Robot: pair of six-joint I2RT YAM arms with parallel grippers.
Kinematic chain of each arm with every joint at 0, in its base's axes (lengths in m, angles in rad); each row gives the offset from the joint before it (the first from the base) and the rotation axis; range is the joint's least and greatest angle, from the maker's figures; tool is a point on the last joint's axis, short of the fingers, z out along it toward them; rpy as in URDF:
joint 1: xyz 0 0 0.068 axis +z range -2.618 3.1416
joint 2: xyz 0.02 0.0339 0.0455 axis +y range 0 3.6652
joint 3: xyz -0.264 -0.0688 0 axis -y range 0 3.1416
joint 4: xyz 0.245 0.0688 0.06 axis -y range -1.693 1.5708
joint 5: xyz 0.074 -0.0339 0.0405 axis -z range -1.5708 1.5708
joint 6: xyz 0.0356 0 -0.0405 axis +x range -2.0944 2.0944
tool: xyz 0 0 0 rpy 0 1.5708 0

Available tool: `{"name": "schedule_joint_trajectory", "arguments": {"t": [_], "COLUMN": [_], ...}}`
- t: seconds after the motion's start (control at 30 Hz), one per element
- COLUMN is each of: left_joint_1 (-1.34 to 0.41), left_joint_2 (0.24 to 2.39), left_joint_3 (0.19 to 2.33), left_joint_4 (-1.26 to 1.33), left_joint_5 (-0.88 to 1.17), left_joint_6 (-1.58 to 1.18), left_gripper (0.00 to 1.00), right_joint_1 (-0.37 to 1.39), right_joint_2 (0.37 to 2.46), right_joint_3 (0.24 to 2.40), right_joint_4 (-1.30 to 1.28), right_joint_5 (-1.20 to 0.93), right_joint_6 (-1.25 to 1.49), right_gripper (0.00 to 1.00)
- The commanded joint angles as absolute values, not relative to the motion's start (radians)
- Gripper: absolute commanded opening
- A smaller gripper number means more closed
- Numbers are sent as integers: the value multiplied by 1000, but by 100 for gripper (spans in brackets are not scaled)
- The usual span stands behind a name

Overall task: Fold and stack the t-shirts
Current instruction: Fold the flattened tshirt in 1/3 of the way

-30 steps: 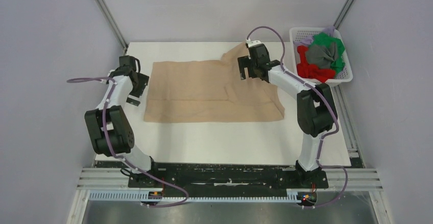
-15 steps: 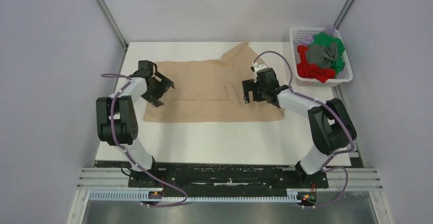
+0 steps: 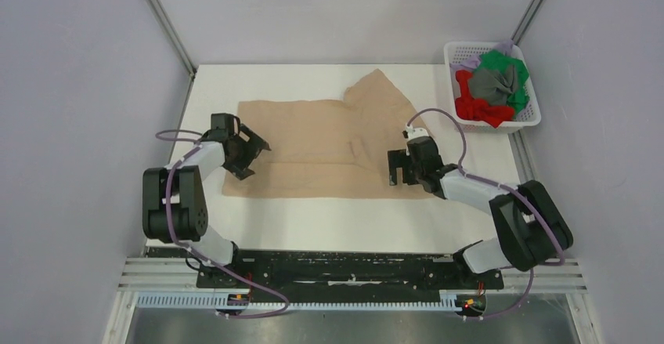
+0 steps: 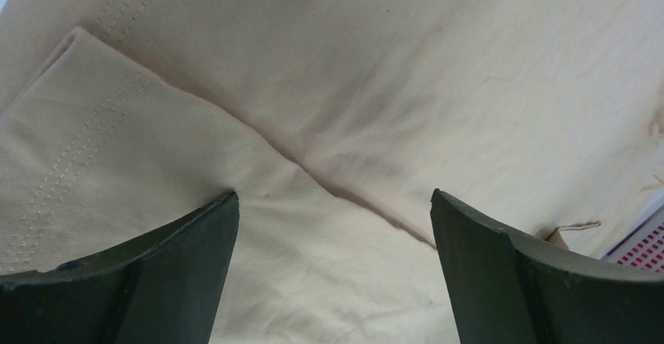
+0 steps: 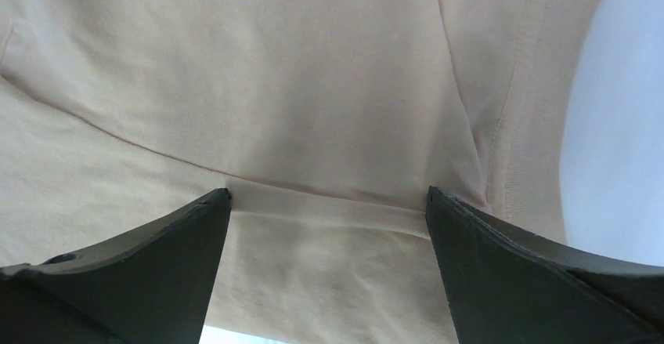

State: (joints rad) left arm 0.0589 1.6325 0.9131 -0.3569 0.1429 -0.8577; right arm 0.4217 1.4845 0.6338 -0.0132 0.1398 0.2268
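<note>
A beige t-shirt (image 3: 313,144) lies spread flat on the white table, one sleeve sticking out at the far right. My left gripper (image 3: 244,156) is open, low over the shirt's near-left corner; in the left wrist view (image 4: 333,203) its fingers straddle a folded seam of beige cloth (image 4: 391,85). My right gripper (image 3: 401,170) is open, low over the shirt's near-right corner; in the right wrist view (image 5: 325,203) its fingers straddle a hem fold of the shirt (image 5: 313,109). Red (image 3: 478,107), grey (image 3: 495,85), green (image 3: 501,63) and lavender (image 3: 468,63) shirts lie bunched in the basket.
A white plastic mesh basket (image 3: 532,117) stands at the table's far right corner. The white table (image 3: 337,219) runs bare along the near side of the shirt. Metal frame posts rise at the far corners.
Both grippers have moved toward the near edge and down onto the shirt's near corners; the right gripper came from the far sleeve, the left from off the shirt's left edge.
</note>
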Motion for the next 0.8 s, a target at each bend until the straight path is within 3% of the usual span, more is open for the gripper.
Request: {"name": "schedule_joint_trajectory", "arguments": {"t": [0.0,0.23,0.77], "left_joint_1": [45,39,31], "left_joint_2": [1551,1417,1291], "left_joint_3": [727,602,601], "left_joint_4": [-477,-520,-608], "left_joint_5": [134,107,35], "left_joint_6": [-811,-816,-838], "left_gripper": [100,100,100], "right_joint_1": [417,416,423], "right_joint_2": [1376,1176,945], "right_joint_3": [461,323,235], "right_joint_4": [-202,-328,-500], "right_joint_5": [159,150,107], "right_joint_6": [303,355,491], "right_gripper": [98,98,98]}}
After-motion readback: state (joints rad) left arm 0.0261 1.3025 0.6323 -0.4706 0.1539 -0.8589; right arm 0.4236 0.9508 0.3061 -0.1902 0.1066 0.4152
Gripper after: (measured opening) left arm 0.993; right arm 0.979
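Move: The t-shirt lies under both hands' open fingertips, its middle roughly 23 cm to the right and 4 cm ahead of the left hand, and some 23 cm to the left and 8 cm ahead of the right hand. Its near edge runs about 13 cm behind the left hand and 9 cm behind the right; the table's front edge is about 31 and 27 cm back. The far flap sits some 33 cm ahead of the right hand and 8 cm to its left. Straight back towards the bases, level and in step, both hands drag the t-shirt by nearly 10 cm, wide-open fingertips still resting on the cloth near the folded strip's upper edge rather than pinching it. The right hand also drifts nearly 3 cm outward to its right, its wrist rolling and turning clockwise some 10 degrees; both slow after a quick first half. ##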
